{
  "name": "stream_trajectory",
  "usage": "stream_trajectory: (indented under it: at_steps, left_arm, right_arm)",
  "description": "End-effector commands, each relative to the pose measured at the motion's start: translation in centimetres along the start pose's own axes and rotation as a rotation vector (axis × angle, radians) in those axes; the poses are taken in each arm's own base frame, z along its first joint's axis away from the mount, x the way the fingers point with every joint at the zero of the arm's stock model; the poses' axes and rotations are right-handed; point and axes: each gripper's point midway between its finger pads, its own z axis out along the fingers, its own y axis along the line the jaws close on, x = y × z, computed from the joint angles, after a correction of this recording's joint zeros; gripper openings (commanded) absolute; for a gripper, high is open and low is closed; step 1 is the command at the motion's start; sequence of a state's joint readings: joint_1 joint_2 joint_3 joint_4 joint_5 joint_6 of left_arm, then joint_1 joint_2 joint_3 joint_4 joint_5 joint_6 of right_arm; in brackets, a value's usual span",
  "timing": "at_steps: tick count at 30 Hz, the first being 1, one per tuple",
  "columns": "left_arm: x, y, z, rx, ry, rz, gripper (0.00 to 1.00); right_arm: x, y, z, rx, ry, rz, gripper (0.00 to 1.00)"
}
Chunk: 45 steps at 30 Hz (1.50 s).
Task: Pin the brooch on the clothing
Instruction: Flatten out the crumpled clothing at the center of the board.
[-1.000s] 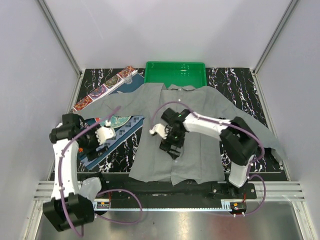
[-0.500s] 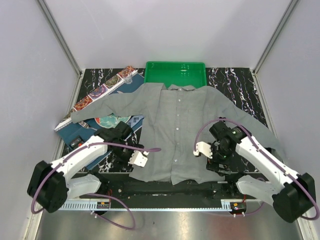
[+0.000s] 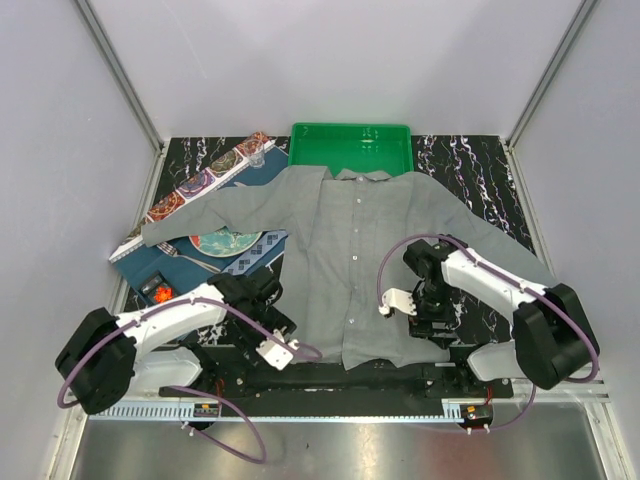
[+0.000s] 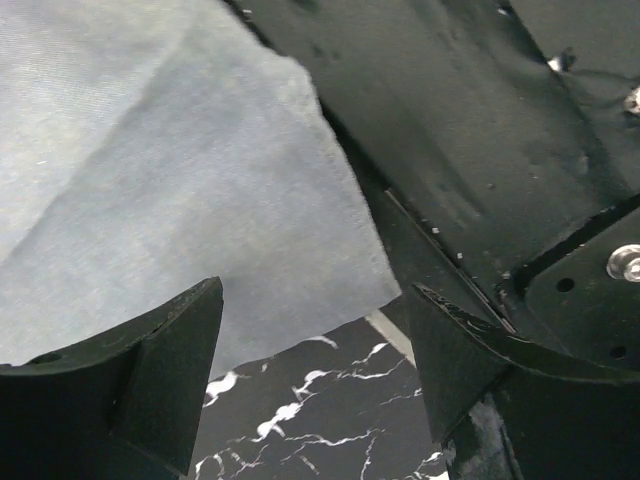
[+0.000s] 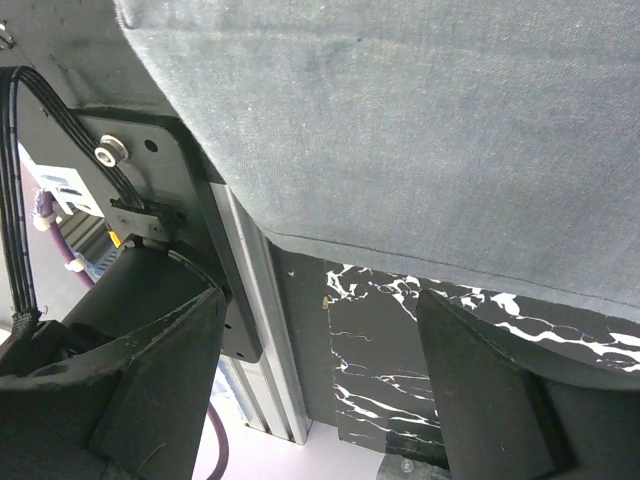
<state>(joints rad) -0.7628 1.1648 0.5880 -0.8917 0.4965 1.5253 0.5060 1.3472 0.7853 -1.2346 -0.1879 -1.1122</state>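
The clothing (image 3: 355,250), a grey button-up shirt, lies flat across the middle of the table, collar toward the back. The brooch (image 3: 160,291), a tiny red-orange spot, sits at the left, on the dark blue placemat (image 3: 215,262), far from both grippers. My left gripper (image 3: 277,351) hangs open at the shirt's front left corner; in the left wrist view the gripper (image 4: 315,300) has the hem corner of the clothing (image 4: 150,150) and marble between its fingers. My right gripper (image 3: 398,303) stands open over the shirt's front right part. In the right wrist view that gripper (image 5: 320,300) frames the hem of the clothing (image 5: 400,120).
A green tray (image 3: 350,148) stands at the back behind the collar. A red-and-teal plate (image 3: 225,241) rests on the placemat, half under the left sleeve. A patterned strip (image 3: 200,182) and a small glass (image 3: 257,155) lie at the back left. An aluminium rail (image 5: 255,330) runs along the front edge.
Both arms drew back toward the front: the left gripper from the plate to the shirt's front left corner, the right from the shirt's middle to its front right. The right jaws narrowed slightly.
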Motion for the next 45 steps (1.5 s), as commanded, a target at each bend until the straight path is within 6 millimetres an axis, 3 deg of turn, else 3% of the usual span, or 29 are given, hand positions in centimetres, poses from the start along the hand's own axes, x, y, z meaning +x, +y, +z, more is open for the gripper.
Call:
stream_trajectory:
  at_steps: [1,3,6,10,11,14,17,18,19,20,21,22,23,24,25,26,28,29,31,36,43,45]
  left_arm:
    - [0.6,0.3,0.9,0.007,0.035,0.088,0.77]
    - [0.9,0.3,1.4,0.024,0.047,0.068,0.74]
    - [0.9,1.4,1.5,-0.010,0.050,0.056,0.63]
    - [0.0,2.4,1.0,-0.056,0.024,0.073,0.31]
    - [-0.5,2.7,0.5,-0.073,0.012,0.083,0.17]
    - [-3.0,3.7,-1.3,-0.114,-0.066,0.097,0.00]
    - [-6.0,6.6,-3.6,-0.187,-0.170,-0.027,0.00]
    - [-6.3,7.6,-4.3,-0.205,-0.204,-0.158,0.00]
    - [-7.7,10.3,-6.2,-0.264,-0.260,-0.188,0.00]
    - [-6.9,11.4,-6.1,-0.250,-0.284,-0.362,0.00]
    - [-6.7,13.0,-6.6,-0.267,-0.306,-0.428,0.00]
    - [-7.0,15.4,-8.1,-0.306,-0.334,-0.480,0.00]
    - [-5.1,16.6,-7.6,-0.284,-0.346,-0.666,0.00]
    - [-4.4,17.7,-7.9,-0.286,-0.367,-0.744,0.00]
    - [-4.2,20.0,-9.3,-0.321,-0.406,-0.787,0.00]
    - [-1.8,21.0,-8.5,-0.300,-0.412,-0.965,0.00]
    - [0.3,24.0,-9.6,-0.351,-0.432,-1.095,0.00]
    - [2.5,24.5,-8.6,-0.331,-0.434,-1.256,0.00]
    - [4.2,25.7,-8.8,-0.350,-0.442,-1.355,0.00]
    - [7.8,25.5,-7.0,-0.365,-0.383,-1.563,0.00]
    - [9.0,24.4,-6.0,-0.342,-0.368,-1.673,0.00]
    - [9.2,24.4,-6.0,-0.354,-0.358,-1.674,0.00]
  right_arm:
    - [-0.8,-1.5,-0.5,0.016,-0.037,0.012,0.83]
    - [-0.7,-1.7,-0.3,0.014,-0.036,0.015,0.83]
    - [-0.4,-2.3,-0.1,0.036,-0.029,0.023,0.83]
    - [-0.5,-3.3,-0.6,0.032,-0.056,0.081,0.83]
    - [-0.4,-3.6,-0.5,0.022,-0.058,0.096,0.83]
    - [-0.5,-4.7,-1.7,0.016,-0.109,0.157,0.83]
    - [-0.7,-5.9,-3.1,0.026,-0.164,0.206,0.84]
    - [-0.8,-6.5,-3.8,0.041,-0.183,0.210,0.86]
    - [-0.8,-6.7,-4.1,0.044,-0.208,0.231,0.86]
    - [-0.7,-7.1,-4.4,0.044,-0.216,0.244,0.87]
    - [-0.7,-7.5,-5.0,0.052,-0.227,0.250,0.87]
    - [-0.3,-7.8,-5.5,0.057,-0.245,0.278,0.87]
    - [-0.1,-8.1,-5.8,0.052,-0.256,0.296,0.88]
    - [0.2,-8.3,-6.6,0.053,-0.269,0.313,0.87]
    - [1.0,-8.5,-7.0,0.054,-0.287,0.342,0.87]
    - [1.4,-8.6,-7.1,0.047,-0.289,0.356,0.87]
    - [2.3,-8.5,-7.4,0.042,-0.282,0.378,0.87]
    - [2.7,-8.1,-7.5,0.039,-0.287,0.394,0.86]
    - [2.5,-7.5,-7.8,0.044,-0.300,0.392,0.86]
    - [1.8,-5.3,-7.7,0.014,-0.331,0.345,0.84]
    - [-1.7,-0.3,-5.6,0.001,-0.263,0.075,0.82]
    - [-2.0,0.7,-4.8,-0.028,-0.238,0.063,0.86]
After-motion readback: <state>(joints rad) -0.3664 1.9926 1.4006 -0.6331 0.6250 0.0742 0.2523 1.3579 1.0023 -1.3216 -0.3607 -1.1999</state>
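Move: The clothing's lower-left corner lies almost between the left gripper's open fingers, about 1 cm back, 1 cm left and 2 cm below. From that hand, the plate's middle is some 24 cm ahead and 10 cm left, and the red brooch 13 cm ahead and 24 cm left. The clothing's lower-right corner is roughly 3 cm back, 1 cm left and 4 cm below the right gripper, with the button row's lower end about 2 cm ahead and 22 cm left of that gripper. Bring the left gripper down a touch and shut it on the clothing's lower-left corner, then carry the corner about 24 cm forward and 8 cm right in an arc, rising and sinking again while turning some 90 degrees counter-clockwise. Run the open right gripper forward and somewhat right, then back and left about halfway, ending slightly higher. ##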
